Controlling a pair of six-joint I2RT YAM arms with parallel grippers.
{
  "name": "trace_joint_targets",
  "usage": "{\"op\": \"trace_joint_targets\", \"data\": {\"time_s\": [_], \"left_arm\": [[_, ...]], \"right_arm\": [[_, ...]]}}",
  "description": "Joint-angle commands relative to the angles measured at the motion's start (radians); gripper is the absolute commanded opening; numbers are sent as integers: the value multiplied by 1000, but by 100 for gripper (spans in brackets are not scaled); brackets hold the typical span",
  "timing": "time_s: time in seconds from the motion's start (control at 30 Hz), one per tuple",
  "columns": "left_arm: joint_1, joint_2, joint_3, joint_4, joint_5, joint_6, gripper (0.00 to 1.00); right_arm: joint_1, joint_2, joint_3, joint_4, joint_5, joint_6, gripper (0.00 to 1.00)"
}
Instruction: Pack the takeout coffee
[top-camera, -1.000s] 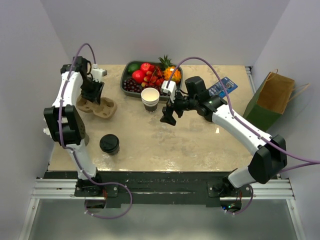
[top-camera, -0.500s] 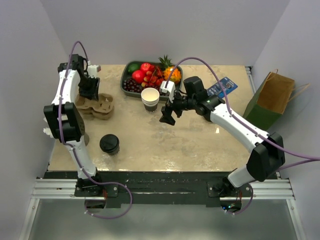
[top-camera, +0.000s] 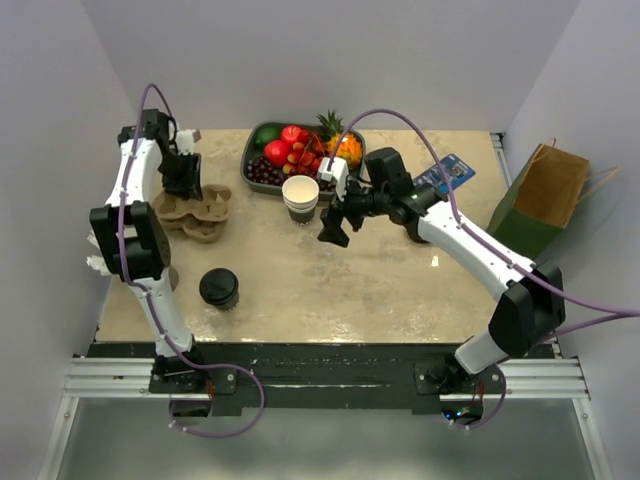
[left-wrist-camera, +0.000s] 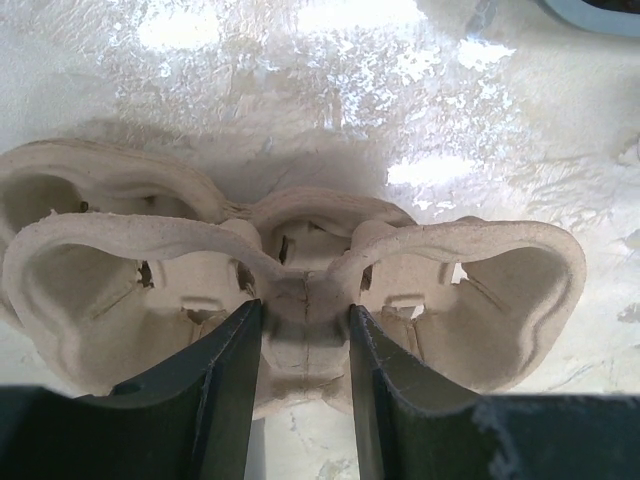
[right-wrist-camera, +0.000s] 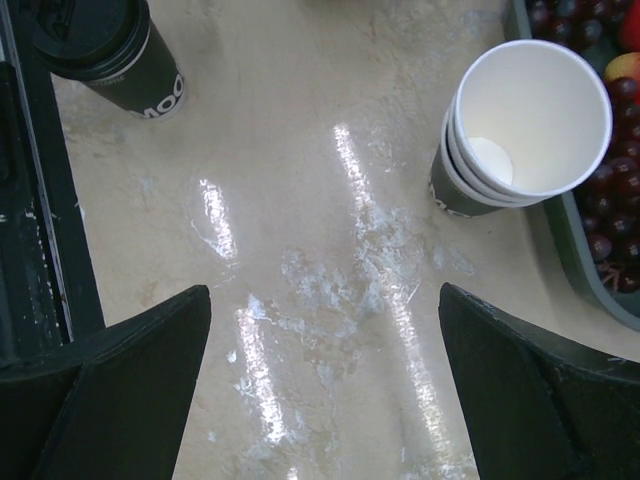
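Note:
The takeout coffee (top-camera: 219, 288), a cup with a black lid, stands near the table's front left; the right wrist view has it at top left (right-wrist-camera: 100, 45). My left gripper (top-camera: 185, 185) is shut on the middle ridge of a brown pulp cup carrier (top-camera: 195, 212) at the table's left side. In the left wrist view both fingers (left-wrist-camera: 230, 380) press that ridge of the carrier (left-wrist-camera: 300, 270), whose cup wells are empty. My right gripper (top-camera: 333, 232) hangs open over bare table (right-wrist-camera: 325, 300), holding nothing, just in front of a stack of lidless white cups (top-camera: 300, 198).
The cup stack (right-wrist-camera: 520, 130) stands against a dark fruit tray (top-camera: 246, 160) at the back centre. A blue card (top-camera: 447, 172) lies at the back right. A brown paper bag (top-camera: 540, 200) stands off the table's right edge.
My left wrist has swung a little left and toward the back, and the carrier has shifted slightly with it. The right gripper has edged slightly toward the cup stack, still open.

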Motion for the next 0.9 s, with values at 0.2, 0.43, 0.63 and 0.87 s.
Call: {"op": "trace_joint_targets", "data": {"time_s": [0.2,0.43,0.63,0.87], "left_arm": [[-4,-197,-1,-32,165,64,0],[-141,-255,-36,-61,208,191,0],[-210,-281,-150,-33,265,196,0],[-262,-281,-174,-46,302,340,0]], "right_arm": [[-174,-27,334,-176,141,-4,98],[-386,-18,489,-179,255,80,98],[-480,-24,570,-182,338,125,97],[-696,71,885,-294,475,177,93]]}}
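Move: My left hand holds the top cup carrier; the clear table I take it over lies about 15 cm right, 8 back and 8 below. The other carrier is 3 cm back, 3 right and 5 below, the paper cups 29 right and 3 back, the lidded cup 8 right and 23 back. From my right hand the paper bag is some 48 cm right and 2 ahead; the black lid is 24 right, 7 ahead. Keeping my left fingers' pinch on the cup carrier's middle, I raise it almost 9 cm off the other carrier, then carry it right about 13 cm and somewhat back towards the paper cups, turning 30 degrees clockwise and dipping at the end. My open right hand swings right, up and forward, away from the cups towards the bag's side, turning clockwise. ##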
